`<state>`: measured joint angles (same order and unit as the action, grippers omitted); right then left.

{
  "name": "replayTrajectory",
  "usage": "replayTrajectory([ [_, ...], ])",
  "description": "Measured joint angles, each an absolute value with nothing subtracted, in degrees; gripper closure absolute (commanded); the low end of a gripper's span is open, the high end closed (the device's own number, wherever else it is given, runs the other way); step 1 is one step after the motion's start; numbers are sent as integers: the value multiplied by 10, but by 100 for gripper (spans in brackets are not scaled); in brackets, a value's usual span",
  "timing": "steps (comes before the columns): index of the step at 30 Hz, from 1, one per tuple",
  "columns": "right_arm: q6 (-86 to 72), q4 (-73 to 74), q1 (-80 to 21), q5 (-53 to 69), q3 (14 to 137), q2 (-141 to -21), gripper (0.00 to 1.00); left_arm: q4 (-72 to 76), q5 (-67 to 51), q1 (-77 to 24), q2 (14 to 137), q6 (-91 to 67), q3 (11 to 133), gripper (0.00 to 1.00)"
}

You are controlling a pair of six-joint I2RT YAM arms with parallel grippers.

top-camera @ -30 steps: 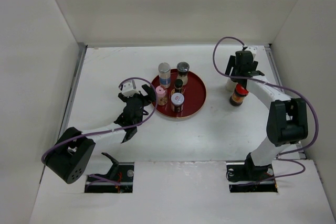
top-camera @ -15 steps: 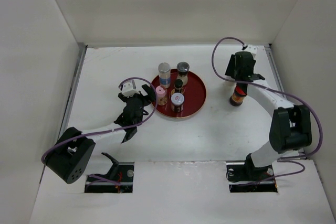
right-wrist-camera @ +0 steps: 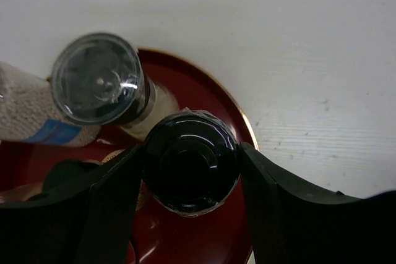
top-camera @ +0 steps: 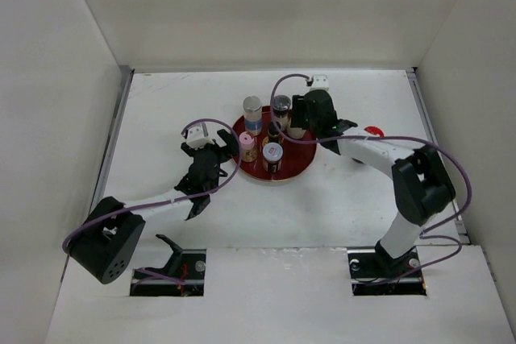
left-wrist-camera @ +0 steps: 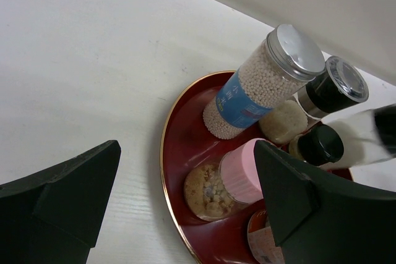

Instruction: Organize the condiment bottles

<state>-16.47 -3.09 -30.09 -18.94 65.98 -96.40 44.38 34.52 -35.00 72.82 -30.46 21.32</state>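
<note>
The round red tray (top-camera: 302,151) holds a grey-capped jar with a blue label (top-camera: 252,113), a clear-topped grinder (top-camera: 280,105), a small black-capped bottle (top-camera: 274,129), a pink-capped jar (top-camera: 247,147) and a red-labelled jar (top-camera: 272,155). My right gripper (top-camera: 309,122) is shut on a black-capped bottle (right-wrist-camera: 190,162) over the tray's back right part (right-wrist-camera: 204,239), beside the grinder (right-wrist-camera: 97,78). A red-capped bottle (top-camera: 372,130) stands on the table to the right, mostly hidden by the right arm. My left gripper (top-camera: 205,171) is open and empty just left of the tray, facing the pink-capped jar (left-wrist-camera: 238,174).
White walls close in the table on the left, back and right. The right arm reaches across the table from the right side to the tray. The tray's gold rim (left-wrist-camera: 166,171) lies between the left fingers.
My right arm has swung left from the table's right side to the tray, carrying the black-capped bottle. The red-capped bottle stayed behind. The left arm has not moved.
</note>
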Motion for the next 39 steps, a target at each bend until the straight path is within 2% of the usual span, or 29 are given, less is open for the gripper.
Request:
replayTrajectory([
  [5,-152,-37,-304,-194,686,-1020,40,444,345,-349,724,-305,213,10],
  [9,-146,-35,-305,-213,689,-1022,13,444,345,-349,724,-305,212,10],
  [13,-139,-37,-310,-230,686,-1011,1,444,345,-349,724,-305,210,10],
  [19,-140,-36,-315,-268,637,-899,0,444,345,-349,724,-305,209,10],
  [26,-161,-36,-249,-418,505,-728,0,444,345,-350,724,-306,209,10],
  [31,-189,7,-198,-477,442,-716,0,444,345,-350,724,-310,209,10],
  [39,-219,24,-168,-427,426,-760,1,444,345,-351,724,-314,209,10],
])
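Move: The right hand holds the black-capped bottle just above its free spot on the tray, about 1 cm ahead and some 11 cm below. From this hand, the dark-lidded shaker stands 4 cm ahead and 6 cm left, the small black-lidded jar 2 cm back and 8 cm left, and the red-lidded jar 7 cm back and 23 cm right. From the left hand, the spot lies about 8 cm ahead and 30 cm right. Right hand lowers the bottle about 3 cm, opens, rises clear, and swings some 20 cm right and back to the red-lidded jar. ##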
